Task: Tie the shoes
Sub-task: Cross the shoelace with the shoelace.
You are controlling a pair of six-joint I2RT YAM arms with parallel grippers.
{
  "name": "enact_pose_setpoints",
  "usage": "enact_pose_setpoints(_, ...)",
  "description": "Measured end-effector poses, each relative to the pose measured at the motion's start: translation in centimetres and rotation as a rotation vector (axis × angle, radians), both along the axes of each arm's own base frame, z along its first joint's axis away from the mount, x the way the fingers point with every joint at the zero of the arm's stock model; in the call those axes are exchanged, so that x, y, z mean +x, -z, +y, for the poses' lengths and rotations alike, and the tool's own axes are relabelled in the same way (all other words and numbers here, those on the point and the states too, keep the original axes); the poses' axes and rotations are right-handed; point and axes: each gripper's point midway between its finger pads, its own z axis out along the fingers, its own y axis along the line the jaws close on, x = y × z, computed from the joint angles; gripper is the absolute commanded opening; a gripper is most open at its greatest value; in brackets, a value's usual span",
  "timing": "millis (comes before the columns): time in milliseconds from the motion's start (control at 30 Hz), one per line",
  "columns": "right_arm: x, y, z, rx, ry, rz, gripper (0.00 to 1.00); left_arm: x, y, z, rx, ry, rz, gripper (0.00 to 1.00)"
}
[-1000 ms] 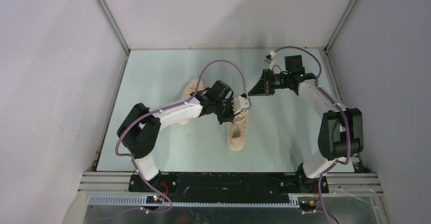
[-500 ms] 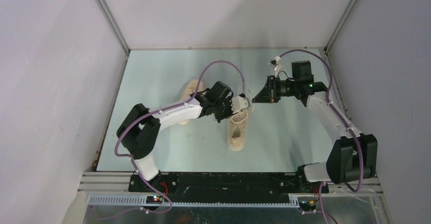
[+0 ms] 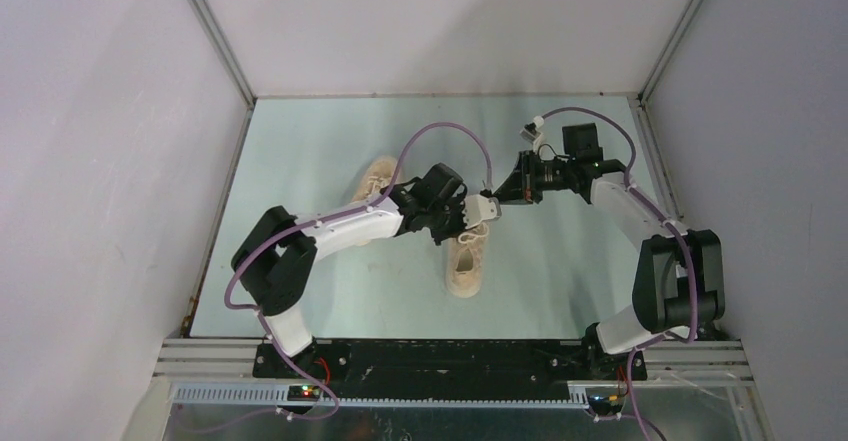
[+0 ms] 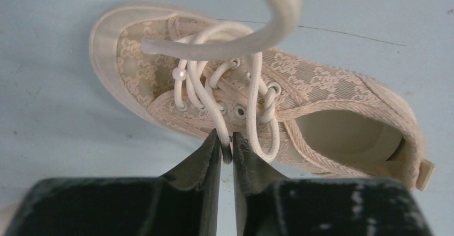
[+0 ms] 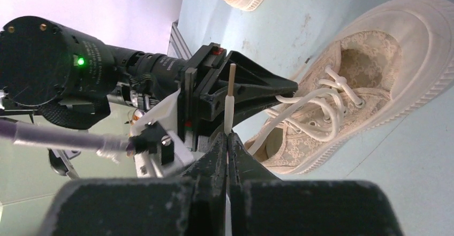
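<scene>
One cream shoe (image 3: 466,263) lies mid-table with its toe toward the back wall; its laces (image 4: 203,89) are threaded and loose. My left gripper (image 4: 226,141) hangs over the shoe's throat (image 3: 486,207), shut on a strand of lace that runs up from the eyelets. My right gripper (image 5: 227,137) sits close beside it (image 3: 500,197), shut on a lace end whose tip (image 5: 231,99) sticks up past the fingers. The same shoe (image 5: 353,81) shows below in the right wrist view. The other shoe (image 3: 377,183) lies to the left, partly hidden by the left arm.
Grey walls close in the pale green table (image 3: 300,161) on three sides. The left arm's purple cable (image 3: 440,129) arcs over the shoes. The left gripper's body (image 5: 230,86) fills the space just in front of my right fingers.
The right gripper has hardly moved and stays beside the left gripper over the shoe, its elbow swinging out and back. The left gripper has stayed almost still with the lace.
</scene>
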Motion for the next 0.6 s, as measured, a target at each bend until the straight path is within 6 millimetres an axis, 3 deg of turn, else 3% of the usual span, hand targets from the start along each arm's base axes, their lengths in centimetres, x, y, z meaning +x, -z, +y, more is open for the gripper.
enact_pose_setpoints(167,0.6,0.8,-1.1,-0.034,0.039,-0.002,0.00,-0.9,-0.2,-0.2,0.001,0.060,0.023,0.36)
enact_pose_setpoints(367,2.5,3.5,-4.1,-0.191,0.163,-0.021,0.00,-2.1,-0.4,0.2,0.008,0.100,0.085,0.42)
enact_pose_setpoints(400,2.8,4.1,-4.9,-0.223,0.195,-0.017,0.03,-2.3,-0.3,0.3,0.004,0.105,0.103,0.44)
enact_pose_setpoints(467,3.5,5.2,-6.6,-0.285,0.262,-0.001,0.28,-2.7,-0.3,0.5,-0.007,0.110,0.139,0.45)
enact_pose_setpoints(600,4.3,7.5,-10.5,-0.415,0.393,0.044,0.35,-2.9,-0.5,0.7,-0.031,0.106,0.187,0.46)
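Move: The left hand, a lace end in its fingers, is at the near shoe's left edge: the shoe's middle is about 5 cm to its right, 1 cm back and 4 cm below. The right hand holds the other lace end; from it that shoe's middle lies some 9 cm left, 4 cm back and 15 cm below. The other shoe lies about 9 cm ahead and 14 cm left of the left hand, 4 cm below. Both hands give up their lace ends. The right keeps its pinch while it swings away from the near shoe, about 10 cm right, sinking 7 or so and reaching a little forward as it turns clockwise, then opens late and lets the end go. The left spreads its fingers early from around its lace end and eases some 3 cm back along the shoe's left side, its wrist tilting slightly. ##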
